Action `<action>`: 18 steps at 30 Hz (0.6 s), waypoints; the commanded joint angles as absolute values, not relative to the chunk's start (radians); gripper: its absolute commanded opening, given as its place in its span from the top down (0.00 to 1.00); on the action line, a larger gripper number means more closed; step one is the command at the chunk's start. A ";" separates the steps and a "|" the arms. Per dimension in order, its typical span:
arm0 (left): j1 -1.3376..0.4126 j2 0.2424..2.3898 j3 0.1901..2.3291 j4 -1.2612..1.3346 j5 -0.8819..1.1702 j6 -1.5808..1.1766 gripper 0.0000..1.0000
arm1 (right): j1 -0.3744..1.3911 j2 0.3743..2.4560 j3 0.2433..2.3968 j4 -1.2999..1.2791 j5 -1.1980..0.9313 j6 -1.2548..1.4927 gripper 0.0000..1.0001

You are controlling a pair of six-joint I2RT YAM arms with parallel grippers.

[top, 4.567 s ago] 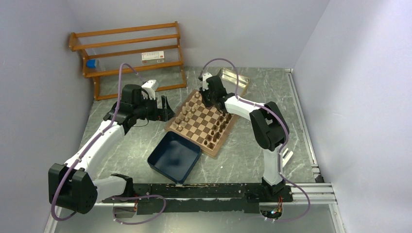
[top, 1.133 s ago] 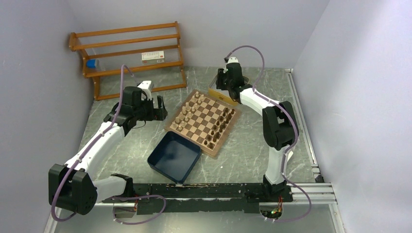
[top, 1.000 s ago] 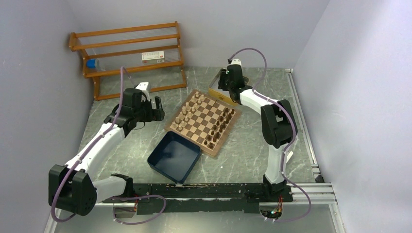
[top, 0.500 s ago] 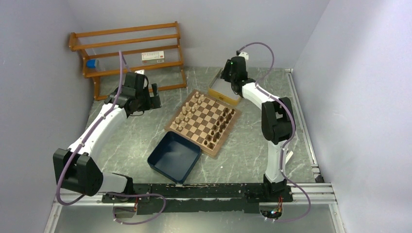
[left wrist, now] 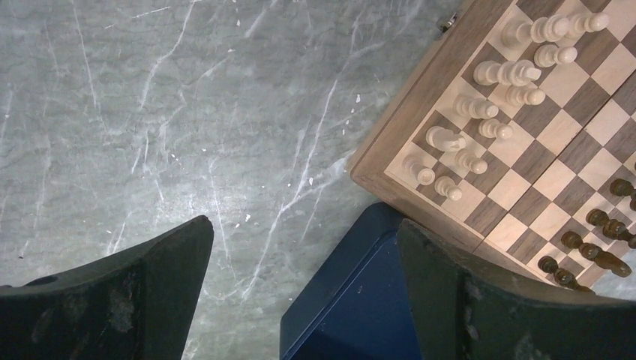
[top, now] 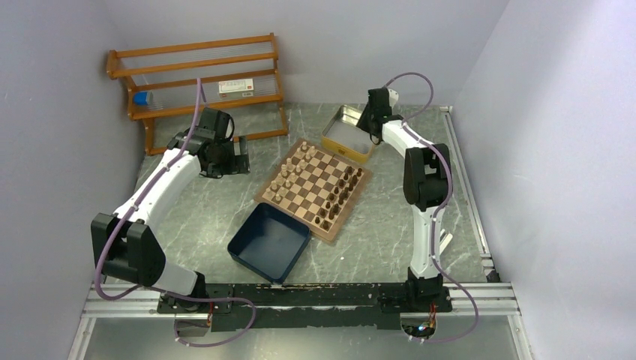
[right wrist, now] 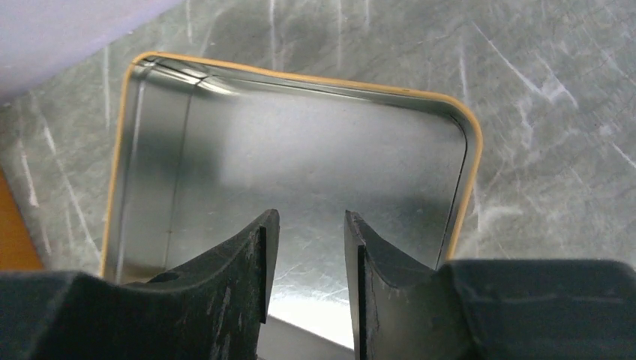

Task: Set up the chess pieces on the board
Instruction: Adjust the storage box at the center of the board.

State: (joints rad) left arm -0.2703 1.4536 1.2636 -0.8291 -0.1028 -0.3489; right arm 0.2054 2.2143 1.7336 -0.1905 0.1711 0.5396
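The board lies at an angle mid-table. Light tan chess pieces stand in two rows along its left side, dark pieces along its right side. My left gripper hovers left of the board, wide open and empty. In the left wrist view the left gripper hangs over bare table, with the board's corner, light pieces and dark pieces to the right. My right gripper is past the board's far corner. In its wrist view the right gripper stands partly open with nothing between the fingers.
A shiny metal tin sits behind the board, its gold rim and empty inside below the right fingers. A navy blue tray lies in front of the board; its corner shows between the left fingers. A wooden rack stands back left.
The left arm has moved slightly left, away from the board. The right arm has moved right and back, over the tin. The left jaw gap is about unchanged; the right one has widened.
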 commanded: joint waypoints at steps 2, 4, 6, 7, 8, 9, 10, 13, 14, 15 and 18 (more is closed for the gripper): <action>-0.263 1.462 1.276 -0.815 -0.068 -0.312 0.04 | 0.198 2.267 1.856 -0.276 0.177 0.522 0.59; -0.265 1.470 1.275 -0.803 -0.056 -0.310 0.04 | 0.198 2.288 1.904 -0.312 0.148 0.495 0.58; -0.268 1.477 1.291 -0.804 -0.060 -0.301 0.04 | 0.198 2.302 1.932 -0.311 0.066 0.430 0.57; -0.268 1.477 1.297 -0.805 -0.066 -0.297 0.04 | 0.198 2.307 1.932 -0.294 0.017 0.397 0.57; -0.268 1.479 1.302 -0.809 -0.072 -0.294 0.04 | 0.198 2.307 1.925 -0.273 -0.035 0.364 0.56; -0.268 1.483 1.304 -0.819 -0.083 -0.292 0.03 | 0.198 2.307 1.913 -0.247 -0.083 0.343 0.56; -0.267 1.488 1.304 -0.830 -0.097 -0.297 0.03 | 0.198 2.309 1.902 -0.223 -0.127 0.323 0.56; -0.268 1.502 1.311 -0.842 -0.075 -0.296 0.04 | 0.203 2.315 1.888 -0.193 -0.205 0.274 0.55; -0.268 1.507 1.325 -0.849 -0.075 -0.297 0.04 | 0.205 2.318 1.883 -0.189 -0.230 0.263 0.55; -0.267 1.511 1.337 -0.851 -0.074 -0.296 0.03 | 0.206 2.321 1.879 -0.187 -0.255 0.242 0.55; -0.268 1.540 1.373 -0.863 -0.076 -0.289 0.04 | 0.215 2.336 1.878 -0.209 -0.314 0.145 0.55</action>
State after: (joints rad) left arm -0.2707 1.5139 1.2991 -0.8402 -0.0887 -0.3084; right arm 0.2043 2.3051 1.8866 -0.2211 -0.1776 0.2874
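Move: The gold-rimmed storage box lies under and just ahead of my empty right hand: its middle is about 3 cm forward, 3 cm to the left and 6 cm below. The chess board's middle is some 17 cm back and 17 cm left of this hand, with its white pieces about 11 cm back and 26 cm left. From my left hand, the box lies roughly 28 cm ahead, 35 cm to the right and 13 cm lower. With my right hand I dip a good centimetre over the storage box, come back up while edging forward nearly 2 cm, then swing left across the box towards its left rim, about 5 cm in all. As I sweep, I turn the hand some 25 degrees counter-clockwise. My fingers stay less than half open, with nothing between them. ##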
